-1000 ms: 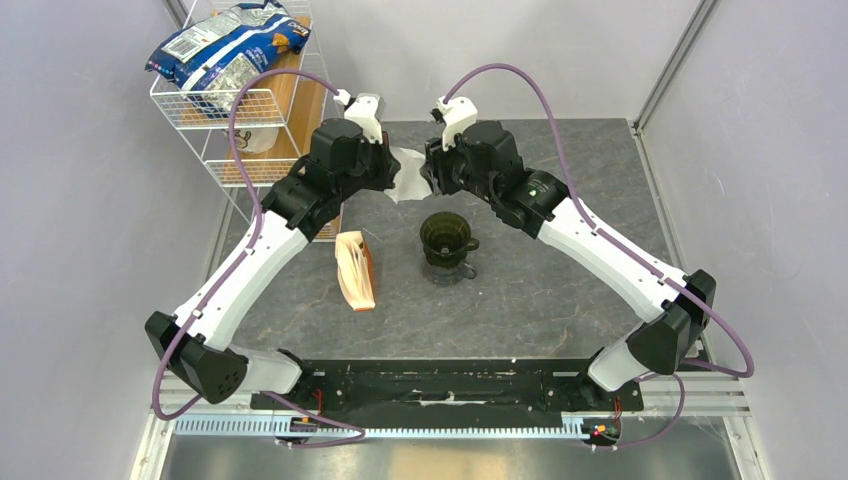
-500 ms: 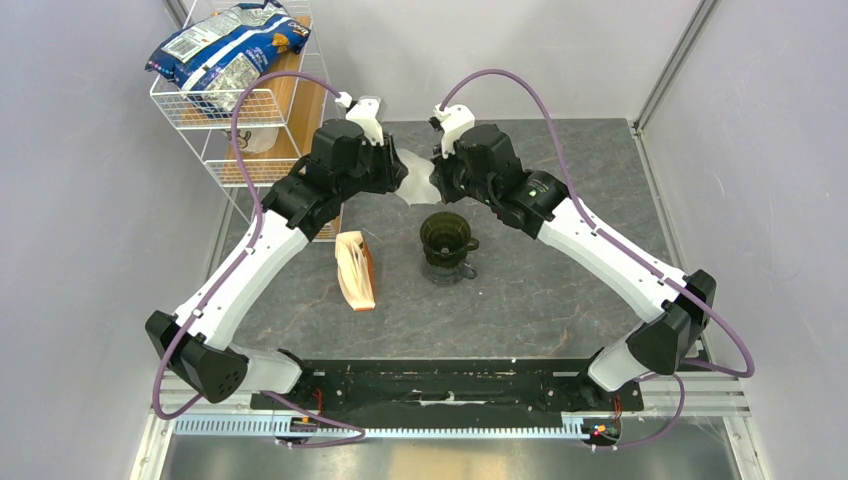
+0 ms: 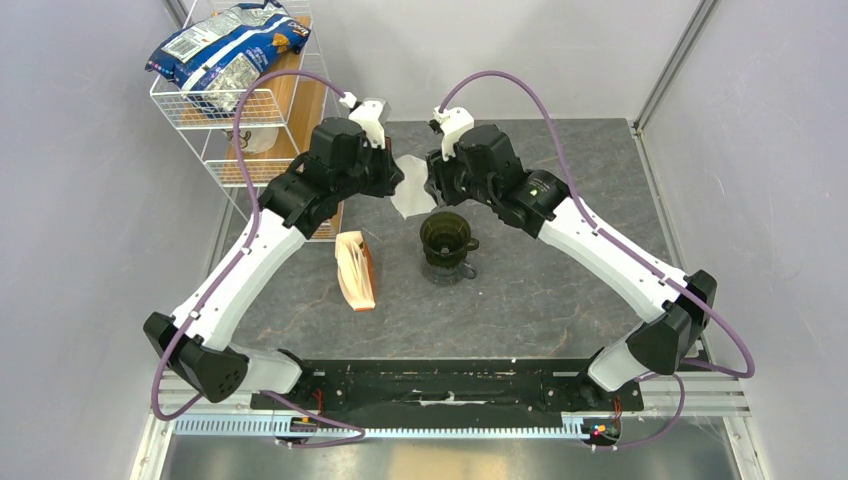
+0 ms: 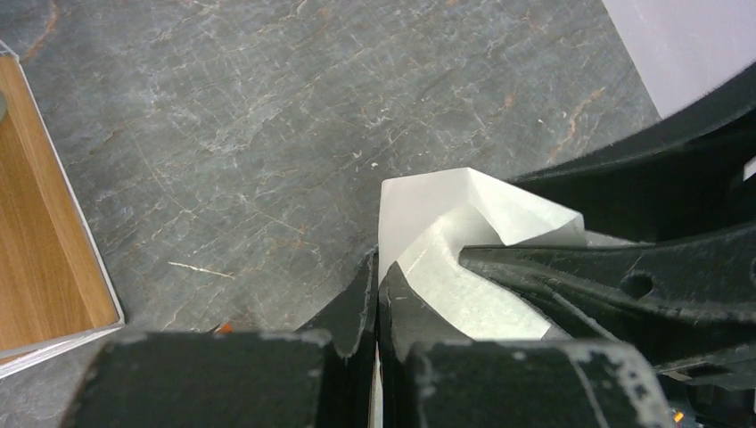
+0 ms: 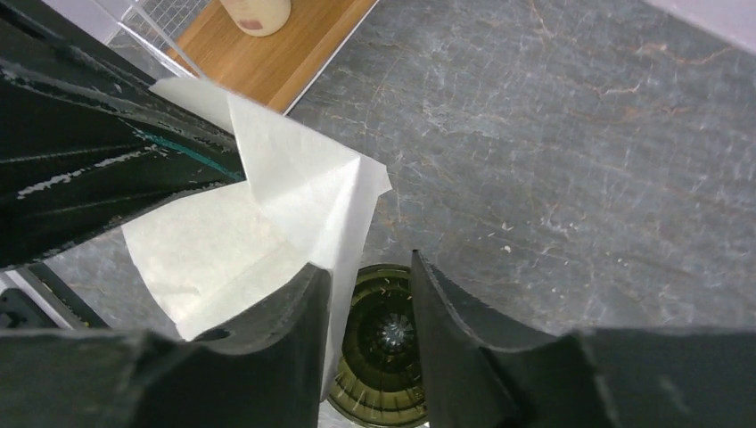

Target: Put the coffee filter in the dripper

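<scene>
The white coffee filter (image 3: 409,192) hangs in the air between my two grippers, just behind the dripper. My left gripper (image 4: 377,269) is shut on one edge of the coffee filter (image 4: 450,234), which is folded and partly spread. My right gripper (image 5: 368,264) is open, and a flap of the coffee filter (image 5: 294,192) lies against the inner face of its left finger. Straight below that gap sits the dark olive-green dripper (image 5: 385,352). In the top view the dripper (image 3: 444,236) stands on a glass cup (image 3: 462,270) at mid-table, with the left gripper (image 3: 396,181) and the right gripper (image 3: 431,186) close together above it.
A tan, orange-edged packet of filters (image 3: 355,268) stands left of the dripper. A white wire rack (image 3: 232,110) with wooden shelves and a blue bag (image 3: 222,47) fills the far left corner. A cream bottle (image 5: 255,11) stands on its shelf.
The filter has come down and slightly nearer the dripper. Both grippers have shifted a little with it, and the right gripper's jaws now stand apart.
</scene>
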Tool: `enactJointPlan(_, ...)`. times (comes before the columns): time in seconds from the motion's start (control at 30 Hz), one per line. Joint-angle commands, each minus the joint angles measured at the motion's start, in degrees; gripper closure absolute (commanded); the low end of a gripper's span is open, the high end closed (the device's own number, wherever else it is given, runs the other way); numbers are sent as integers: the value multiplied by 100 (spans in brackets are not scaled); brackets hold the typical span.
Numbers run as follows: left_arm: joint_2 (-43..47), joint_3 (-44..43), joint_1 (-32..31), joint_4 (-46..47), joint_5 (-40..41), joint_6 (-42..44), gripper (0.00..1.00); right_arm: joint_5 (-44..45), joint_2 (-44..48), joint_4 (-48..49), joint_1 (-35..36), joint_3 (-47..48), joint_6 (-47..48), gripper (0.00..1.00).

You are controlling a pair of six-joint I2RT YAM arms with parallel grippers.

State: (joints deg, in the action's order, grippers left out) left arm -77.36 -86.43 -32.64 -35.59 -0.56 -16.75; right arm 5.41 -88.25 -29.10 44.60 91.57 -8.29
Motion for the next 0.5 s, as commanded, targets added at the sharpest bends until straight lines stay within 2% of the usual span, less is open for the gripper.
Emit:
enactJointPlan(0.0, -72, -619, -32, -403, -261, 66, 98, -257, 288, -25, -17, 470, 41, 44)
enactJointPlan(0.07, -150, -857, -32, -723, -315, 109, 98, -310, 424, -135, -13, 537, 152, 32)
enactJointPlan(0.23, -551, -1601, -30, -1722, -933, 266, 98, -932, 1140, -413, -54, 279, 577, 17)
enactJointPlan(0.37, -979, -1938, -32, -2432, -1259, 453, 98, -1633, 1795, -794, -343, 18, 782, 9)
enactJointPlan(0.47, -1237, -2058, -62, -2677, -1362, 562, 98, -1816, 2038, -1096, -631, -53, 715, 8)
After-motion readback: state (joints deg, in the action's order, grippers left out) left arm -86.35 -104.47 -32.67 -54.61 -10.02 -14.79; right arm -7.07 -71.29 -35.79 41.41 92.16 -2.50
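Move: The left fingers hold the coffee filter; the dripper lies roughly 7 cm to their right, 4 cm back and 15 cm below, standing on the glass carafe, whose middle is some 22 cm below that hand. The filter bag stands about 9 cm to the left hand's left, 6 cm back and 22 cm down. From the right hand, the filter is about 3 cm left, 1 cm back and 2 cm below; the dripper is about 2 cm right, 4 cm back and 13 cm below. Open the right gripper wide to free it from the filter's edge, drawing it up, back and to the right, slowly then fast, some 13 cm in all. Keep the left fingers shut on the filter and ease that hand about 3 cm back and right, lifting it nearly 3 cm before sinking most of that again, while its tips pitch down and turn clockwise. ##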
